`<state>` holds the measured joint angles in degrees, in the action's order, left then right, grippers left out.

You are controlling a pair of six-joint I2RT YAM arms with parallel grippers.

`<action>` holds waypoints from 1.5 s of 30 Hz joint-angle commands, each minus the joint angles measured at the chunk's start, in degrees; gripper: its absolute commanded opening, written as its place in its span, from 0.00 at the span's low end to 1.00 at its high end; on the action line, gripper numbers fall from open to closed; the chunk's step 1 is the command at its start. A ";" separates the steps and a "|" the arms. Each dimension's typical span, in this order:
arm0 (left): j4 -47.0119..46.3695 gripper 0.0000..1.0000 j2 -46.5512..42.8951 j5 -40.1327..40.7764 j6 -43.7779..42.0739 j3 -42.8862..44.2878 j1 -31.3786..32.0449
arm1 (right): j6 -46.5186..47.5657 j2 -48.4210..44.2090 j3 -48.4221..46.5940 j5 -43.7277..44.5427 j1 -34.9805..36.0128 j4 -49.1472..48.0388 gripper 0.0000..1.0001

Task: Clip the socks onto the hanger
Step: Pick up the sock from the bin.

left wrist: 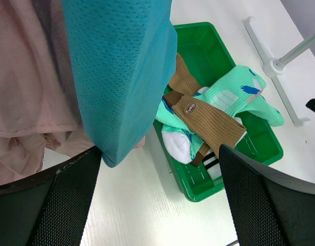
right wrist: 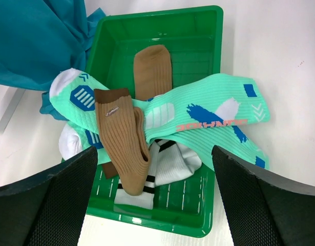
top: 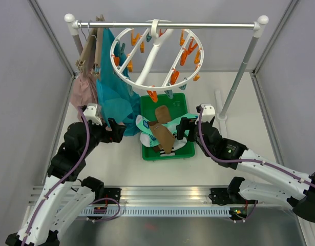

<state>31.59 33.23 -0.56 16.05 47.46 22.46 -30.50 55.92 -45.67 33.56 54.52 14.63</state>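
The socks lie heaped in a green tray (top: 173,102): a brown sock (right wrist: 124,138) on top, a long mint-teal sock (right wrist: 208,120) across it, and a white sock with black stripes (right wrist: 167,164) underneath. The same pile (left wrist: 208,118) shows in the left wrist view. The hanger (top: 147,77), a round white ring with orange and teal pegs, hangs from the rail above the tray. My left gripper (top: 119,132) stands open just left of the tray, over bare table (left wrist: 161,151). Over the right edge of the tray my right gripper (top: 183,128) is open above the pile's right end.
A large teal garment (top: 113,87) and a pink-beige garment (top: 83,89) hang on slim tan hangers (top: 93,46) at the rail's left end, close to my left gripper. The rail (top: 213,24) rests on a slanted post (top: 239,72) at the right. Grey walls enclose the table.
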 commanded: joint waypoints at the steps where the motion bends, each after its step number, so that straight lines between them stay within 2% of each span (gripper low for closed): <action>1: -1.98 1.00 0.16 -1.55 0.03 -0.09 -0.31 | -1.14 -0.81 0.76 1.77 0.15 -0.22 0.98; 12: -2.06 1.00 0.08 -1.99 0.03 -0.18 -0.31 | -0.96 1.38 1.02 1.07 0.15 0.31 0.98; 18: -1.97 1.00 -0.19 -2.26 0.12 -0.18 -0.40 | -1.32 3.49 2.08 -3.23 0.15 -2.06 0.98; 23: -2.41 1.00 -0.01 -2.78 0.38 -0.18 -0.40 | -2.89 8.67 3.48 -6.84 0.76 -5.65 0.91; 31: -2.06 1.00 0.08 -2.61 0.12 -0.18 -0.31 | -2.72 18.42 2.87 -2.28 1.82 -9.18 0.88; 35: -2.06 1.00 0.16 -2.52 0.03 -0.18 -0.40 | -1.58 18.70 1.64 -1.21 1.82 -10.14 0.85; 41: -2.41 1.00 0.60 -2.78 0.03 -0.09 -0.40 | 4.66 21.94 -3.28 -5.34 1.90 -14.10 0.77; 45: -2.41 1.00 0.52 -2.70 0.03 0.00 -0.40 | 6.15 28.34 -8.63 -5.87 2.34 -16.56 0.71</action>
<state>31.24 33.65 -2.11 16.03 47.42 22.46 -26.87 80.47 -49.71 28.69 56.27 2.76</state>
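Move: The upper brown sock lies in the bin about 8 cm to the right gripper's left, 4 cm ahead and some 12 cm below. Next to it, the mint sock's right half is roughly 10 cm to its right and 3 cm farther out, the rear brown sock about 9 cm beyond and 2 cm right, and the striped sock 6 cm nearer and 3 cm right. From the left gripper the upper brown sock is around 17 cm right, 9 cm ahead, 17 cm below. Lower the right gripper into reach of the bin, slowly at first, then quicker, about 11 cm down while easing some 4 cm left and letting its left side dip about 10 degrees. Then rise about 3 cm while sweeping another 4 cm left and a little forward to the upper brown sock, narrowing the fingers to roughly three quarters open. ##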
